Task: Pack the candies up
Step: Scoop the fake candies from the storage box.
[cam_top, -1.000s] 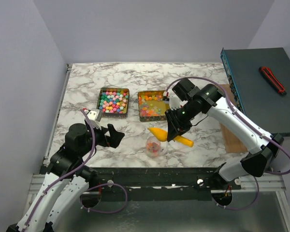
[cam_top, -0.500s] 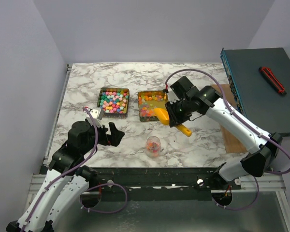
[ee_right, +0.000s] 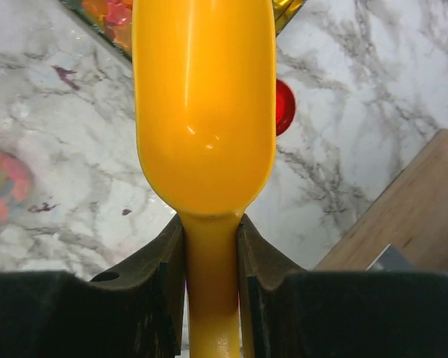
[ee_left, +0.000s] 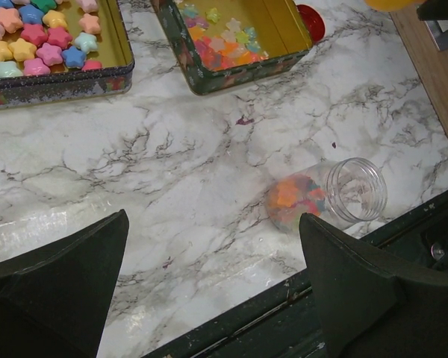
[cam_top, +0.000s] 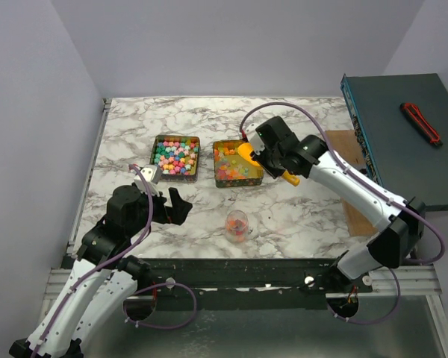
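Observation:
Pastel star-shaped candies (cam_top: 175,156) fill the left tin (cam_top: 153,154). Glossy jelly candies (cam_top: 234,170) lie in the right tin (cam_top: 239,183). A small clear jar (cam_top: 237,225) near the front edge holds a layer of mixed candies (ee_left: 295,201). My right gripper (cam_top: 272,165) is shut on the handle of a yellow-orange scoop (ee_right: 204,104), whose bowl hangs over the jelly tin's right end (cam_top: 246,152). My left gripper (cam_top: 175,207) stands open to the left of the jar (ee_left: 336,195), with nothing between its fingers (ee_left: 75,276).
A round red cap (ee_right: 284,107) lies on the marble right of the jelly tin. A wooden board (cam_top: 356,186) and a dark box (cam_top: 403,142) carrying a red-black tool (cam_top: 421,122) stand at the right. The table's black front rail (cam_top: 239,268) is close in front of the jar.
My right gripper has carried the scoop from above the jar over to the jelly tin. The left arm shifted only slightly.

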`<state>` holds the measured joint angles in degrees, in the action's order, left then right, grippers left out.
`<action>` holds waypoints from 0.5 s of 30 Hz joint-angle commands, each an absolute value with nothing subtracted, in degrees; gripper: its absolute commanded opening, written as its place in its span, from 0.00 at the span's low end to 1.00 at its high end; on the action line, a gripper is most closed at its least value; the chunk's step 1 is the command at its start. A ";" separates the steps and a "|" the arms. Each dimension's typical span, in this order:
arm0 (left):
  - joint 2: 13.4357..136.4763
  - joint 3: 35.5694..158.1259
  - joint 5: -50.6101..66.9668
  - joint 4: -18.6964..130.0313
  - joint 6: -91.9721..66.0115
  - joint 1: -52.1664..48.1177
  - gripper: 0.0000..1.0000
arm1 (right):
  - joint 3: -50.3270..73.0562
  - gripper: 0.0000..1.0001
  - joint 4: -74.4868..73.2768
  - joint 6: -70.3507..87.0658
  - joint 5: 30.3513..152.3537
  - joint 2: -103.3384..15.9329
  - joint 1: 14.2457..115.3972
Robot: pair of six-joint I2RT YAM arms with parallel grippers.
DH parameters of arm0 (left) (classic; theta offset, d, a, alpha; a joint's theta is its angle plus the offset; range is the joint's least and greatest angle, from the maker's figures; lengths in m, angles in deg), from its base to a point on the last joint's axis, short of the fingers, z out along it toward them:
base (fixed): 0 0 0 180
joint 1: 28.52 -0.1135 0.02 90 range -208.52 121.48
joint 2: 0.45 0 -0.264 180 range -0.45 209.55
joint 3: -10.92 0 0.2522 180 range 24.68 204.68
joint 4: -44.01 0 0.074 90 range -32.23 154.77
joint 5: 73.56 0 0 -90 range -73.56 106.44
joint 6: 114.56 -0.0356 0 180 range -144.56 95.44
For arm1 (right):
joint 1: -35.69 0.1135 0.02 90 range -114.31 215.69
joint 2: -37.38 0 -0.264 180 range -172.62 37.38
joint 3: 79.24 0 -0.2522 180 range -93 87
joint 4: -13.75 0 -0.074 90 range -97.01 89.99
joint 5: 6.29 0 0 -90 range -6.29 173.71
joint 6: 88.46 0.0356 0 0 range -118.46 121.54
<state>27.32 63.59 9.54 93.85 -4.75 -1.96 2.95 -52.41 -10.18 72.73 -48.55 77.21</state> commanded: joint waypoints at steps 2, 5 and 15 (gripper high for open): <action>26.91 63.64 11.17 93.54 -5.14 -2.34 0.99 | 0.71 0.01 -47.79 -24.68 64.67 -53.47 76.98; 26.50 63.62 11.33 93.53 -5.14 -2.38 0.99 | 0.70 0.01 -46.97 -30.64 62.87 -55.46 76.94; 25.70 63.70 10.91 93.55 -5.27 -2.42 0.99 | -0.26 0.00 -45.76 -45.12 59.39 -61.29 76.94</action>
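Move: The right hand holds the yellow scoop. The fake candies left in the gold tin lie about 10 cm to its left, 4 cm ahead and some 15 cm below. The clear jar stands roughly 16 cm back and 8 cm left of the hand, the red cap about 4 cm ahead and 5 cm right, the tin of colourful stars around 28 cm left and 7 cm ahead. From the left hand those fake candies are some 17 cm ahead and 14 cm right. Forward and down goes the right hand, about 5 cm out and 3.5 cm lower, carrying the still-gripped yellow scoop on over the gold tin, away from the clear jar. Meanwhile the wrist rolls its left side down and turns counter-clockwise, some 30 degrees in all, so the scoop's bowl, on the hand's left, dips towards the tin's inside. ##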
